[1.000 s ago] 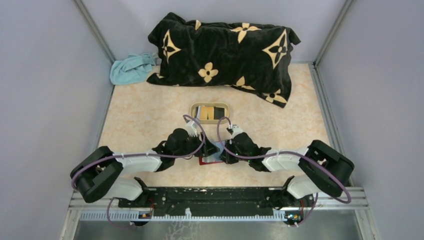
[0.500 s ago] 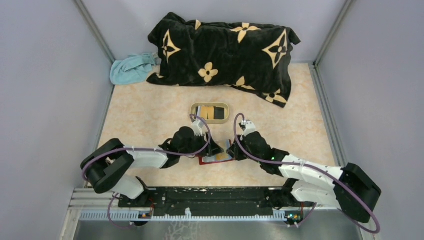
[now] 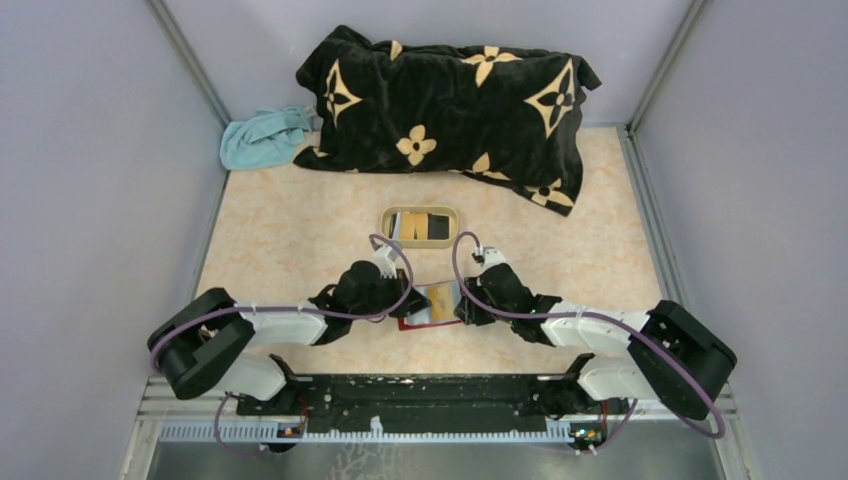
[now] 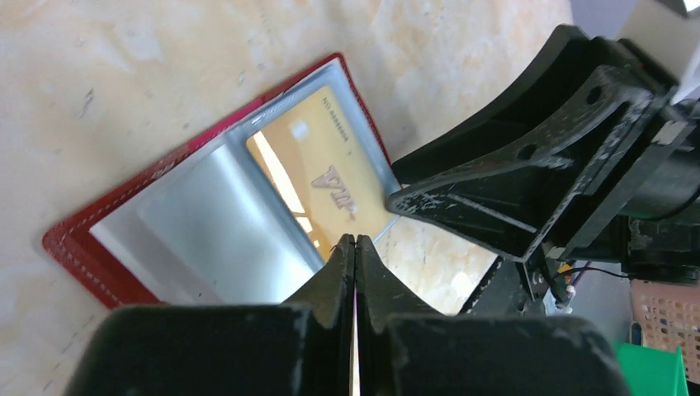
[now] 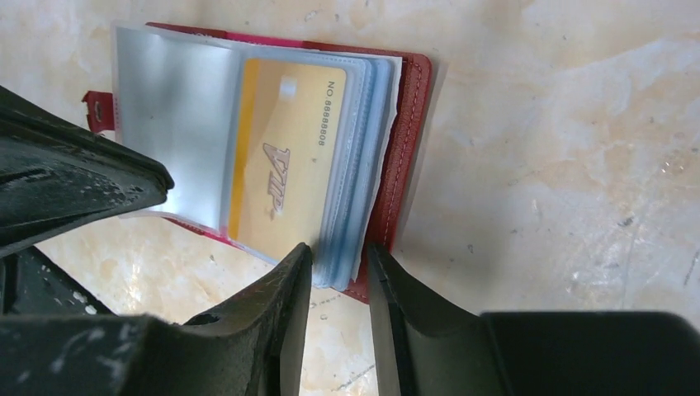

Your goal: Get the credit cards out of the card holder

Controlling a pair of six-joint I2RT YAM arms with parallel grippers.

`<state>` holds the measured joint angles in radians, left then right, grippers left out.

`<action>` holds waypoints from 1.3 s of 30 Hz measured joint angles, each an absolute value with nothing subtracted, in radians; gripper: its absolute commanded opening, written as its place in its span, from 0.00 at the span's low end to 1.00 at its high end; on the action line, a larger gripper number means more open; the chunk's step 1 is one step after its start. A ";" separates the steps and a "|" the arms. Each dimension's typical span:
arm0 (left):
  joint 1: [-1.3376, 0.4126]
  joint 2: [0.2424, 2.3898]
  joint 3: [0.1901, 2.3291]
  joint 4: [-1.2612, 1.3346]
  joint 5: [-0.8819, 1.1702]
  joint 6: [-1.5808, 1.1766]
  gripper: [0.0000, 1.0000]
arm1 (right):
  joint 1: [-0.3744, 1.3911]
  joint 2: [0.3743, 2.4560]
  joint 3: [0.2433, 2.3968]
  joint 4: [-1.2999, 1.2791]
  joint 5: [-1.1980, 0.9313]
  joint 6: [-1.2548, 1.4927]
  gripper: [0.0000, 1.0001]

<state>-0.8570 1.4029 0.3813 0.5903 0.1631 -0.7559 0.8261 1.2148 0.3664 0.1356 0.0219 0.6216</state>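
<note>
The dark red card holder [image 3: 421, 323] lies open on the table between my two grippers. Its clear sleeves show an orange-yellow credit card [image 5: 285, 177] marked VIP, also visible as the orange-yellow card [image 4: 322, 177]. My left gripper [image 4: 355, 239] is shut, its tips at the edge of a sleeve; I cannot tell whether the sleeve is pinched. My right gripper [image 5: 338, 249] is open, its fingers straddling the sleeve stack and the red cover [image 5: 409, 148]. In the top view the left gripper [image 3: 408, 298] and right gripper [image 3: 463, 300] flank the holder.
A beige oval tray [image 3: 385, 222] just beyond the grippers holds several cards [image 3: 432, 226]. A black blanket with tan flowers [image 3: 450, 100] and a teal cloth [image 3: 262, 138] lie at the back. Grey walls close in both sides.
My left gripper has gone from open to shut at the sleeve edge. My right gripper has gone from shut to open, and its arm has drawn back in toward the holder.
</note>
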 measured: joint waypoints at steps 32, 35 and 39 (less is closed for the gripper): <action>-0.857 1.544 0.310 0.825 0.139 -0.802 0.66 | 0.826 1.198 0.436 0.123 -0.003 0.574 0.00; -0.857 1.545 0.304 0.833 0.139 -0.804 0.65 | 0.826 1.230 0.447 0.141 -0.001 0.569 0.00; -0.857 1.550 0.302 0.845 0.139 -0.808 0.65 | 0.826 1.342 0.447 0.181 -0.010 0.572 0.00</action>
<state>-0.8566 1.5501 0.3019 0.8452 0.1390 -0.8082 0.8261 1.3422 0.4473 0.1810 -0.0101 0.5716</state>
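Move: The gold credit card in the holder's right-hand sleeve lies about 2 cm ahead of the left hand, 3 cm to its right and 4 cm below; the empty clear page is 2 cm ahead, 3 cm left, at the same depth. From the right hand the card's middle is roughly 3 cm ahead, 4 cm left and 1 cm below. The oval tray of cards stands some 14 cm ahead and 1 cm left of the left hand. Over the gold card's inner, yellow-striped edge, the left hand sinks about 2.5 cm, swinging a little left and back to the right while its shut fingers spread wide to straddle that edge. At the sleeve's outer edge the right fingers close, stay low, then hop up some 3 cm and come down again about 2 cm farther left and slightly forward, shut tips against the sleeve by the card's outer edge. ##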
